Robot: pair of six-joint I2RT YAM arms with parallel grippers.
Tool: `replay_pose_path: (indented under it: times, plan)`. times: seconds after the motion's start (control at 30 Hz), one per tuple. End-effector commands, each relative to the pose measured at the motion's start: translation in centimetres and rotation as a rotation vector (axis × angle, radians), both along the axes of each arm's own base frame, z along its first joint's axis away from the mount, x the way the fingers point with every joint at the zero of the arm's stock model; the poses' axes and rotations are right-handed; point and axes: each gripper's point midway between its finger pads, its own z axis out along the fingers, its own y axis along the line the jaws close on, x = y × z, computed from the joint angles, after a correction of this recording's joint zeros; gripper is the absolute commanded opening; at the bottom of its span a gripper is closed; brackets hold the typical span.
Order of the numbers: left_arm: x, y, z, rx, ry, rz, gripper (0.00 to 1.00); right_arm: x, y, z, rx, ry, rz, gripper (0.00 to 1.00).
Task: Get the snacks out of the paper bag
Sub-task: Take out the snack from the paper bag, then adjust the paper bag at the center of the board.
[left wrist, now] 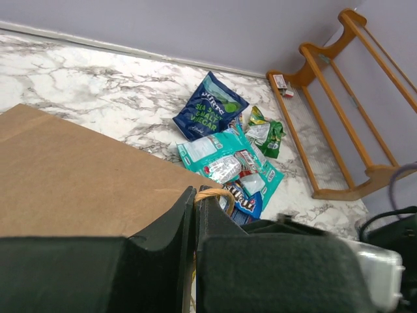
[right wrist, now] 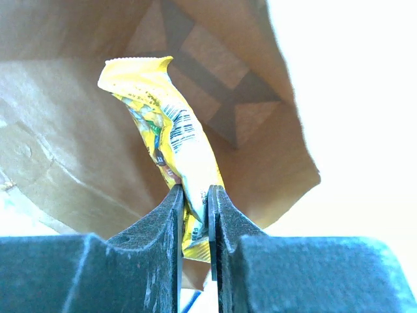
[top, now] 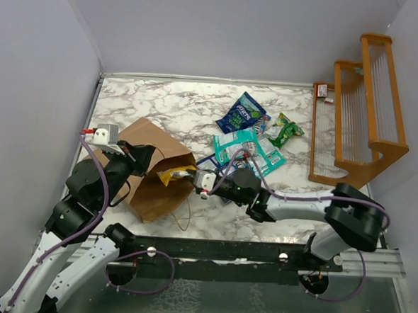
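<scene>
The brown paper bag (top: 152, 195) lies on its side at the table's left, mouth facing right. My left gripper (top: 142, 157) is shut on the bag's twisted handle (left wrist: 215, 192). My right gripper (top: 196, 177) is at the bag's mouth, shut on a yellow snack packet (right wrist: 171, 130) that stands half inside the bag (right wrist: 65, 143). That same yellow packet (top: 174, 173) shows at the opening from above. Out on the marble lie other snacks: a dark blue packet (top: 242, 114), teal packets (top: 239, 148) and a green one (top: 285, 131).
An orange wooden rack (top: 361, 109) stands along the right side, close to the loose packets. The left wrist view shows the same pile (left wrist: 218, 153) just beyond the bag's brown side (left wrist: 71, 176). Grey walls close the table at the back and left.
</scene>
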Motion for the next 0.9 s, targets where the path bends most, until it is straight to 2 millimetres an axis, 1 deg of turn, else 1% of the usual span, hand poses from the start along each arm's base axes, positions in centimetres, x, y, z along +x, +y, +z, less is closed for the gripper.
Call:
replay_pose_path:
  times: [0.0,0.07,0.13,0.17,0.23,0.3,0.37,0.43,0.5,0.57,0.63,0.7,0.77,0.87]
  plan:
    - [0.0,1.2,1.5,-0.033,-0.026,0.062,0.00,-0.6,-2.9,6.6,0.117,-0.026,-0.056,0.01]
    - [0.0,1.6,1.8,-0.039,-0.025,0.085,0.00,-1.4,-4.6,9.1,0.159,-0.053,-0.059,0.01]
    - [0.3,2.0,1.9,-0.043,-0.020,0.111,0.00,-1.3,-6.3,11.2,0.202,-0.061,-0.107,0.01]
    - [0.5,2.2,2.0,-0.042,-0.021,0.127,0.00,-0.9,-7.3,12.7,0.235,-0.052,-0.153,0.01]
    - [1.1,2.2,2.3,-0.039,-0.023,0.146,0.00,0.2,-9.2,14.5,0.278,-0.021,-0.263,0.01]
    - [1.9,1.9,3.0,-0.027,-0.028,0.156,0.00,0.9,-11.1,16.1,0.330,-0.011,-0.351,0.01]
    - [2.9,1.6,3.9,-0.012,-0.030,0.168,0.00,1.9,-13.6,17.6,0.424,-0.006,-0.467,0.01]
    - [4.0,1.1,4.8,0.006,-0.029,0.172,0.00,3.4,-16.6,18.0,0.508,0.010,-0.632,0.01]
    - [5.1,0.4,5.6,0.025,-0.030,0.167,0.00,5.0,-19.1,17.2,0.544,0.034,-0.814,0.01]
    - [6.1,-0.4,6.5,0.032,-0.040,0.157,0.00,6.6,-20.9,15.4,0.533,0.075,-0.961,0.01]
    - [6.9,-1.1,7.9,0.016,-0.067,0.147,0.00,7.8,-21.4,13.0,0.496,0.138,-1.034,0.03]
    - [7.5,-1.9,9.8,-0.013,-0.105,0.132,0.00,8.8,-21.5,10.5,0.472,0.223,-1.069,0.03]
    - [8.1,-2.6,12.1,-0.040,-0.144,0.112,0.00,9.7,-21.8,8.1,0.468,0.308,-1.086,0.03]
    - [9.0,-3.5,15.1,-0.065,-0.187,0.099,0.00,10.8,-22.1,5.6,0.490,0.438,-1.069,0.03]
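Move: The right hand holds the yellow snack at the paper bag's mouth; the teal pack on the pile lies about 21 cm ahead, 15 right and 14 below it. Beyond, the navy chip bag is about 32 ahead and 17 right; the paper bag's body sits some 13 left, 3 ahead and 6 lower. From the left hand, still pinching the bag's rim, the teal pack is roughly 21 ahead, 26 right and 31 below. Right hand carries its yellow snack 20 cm right, up then down towards teal pack; left lifts bag forward. ##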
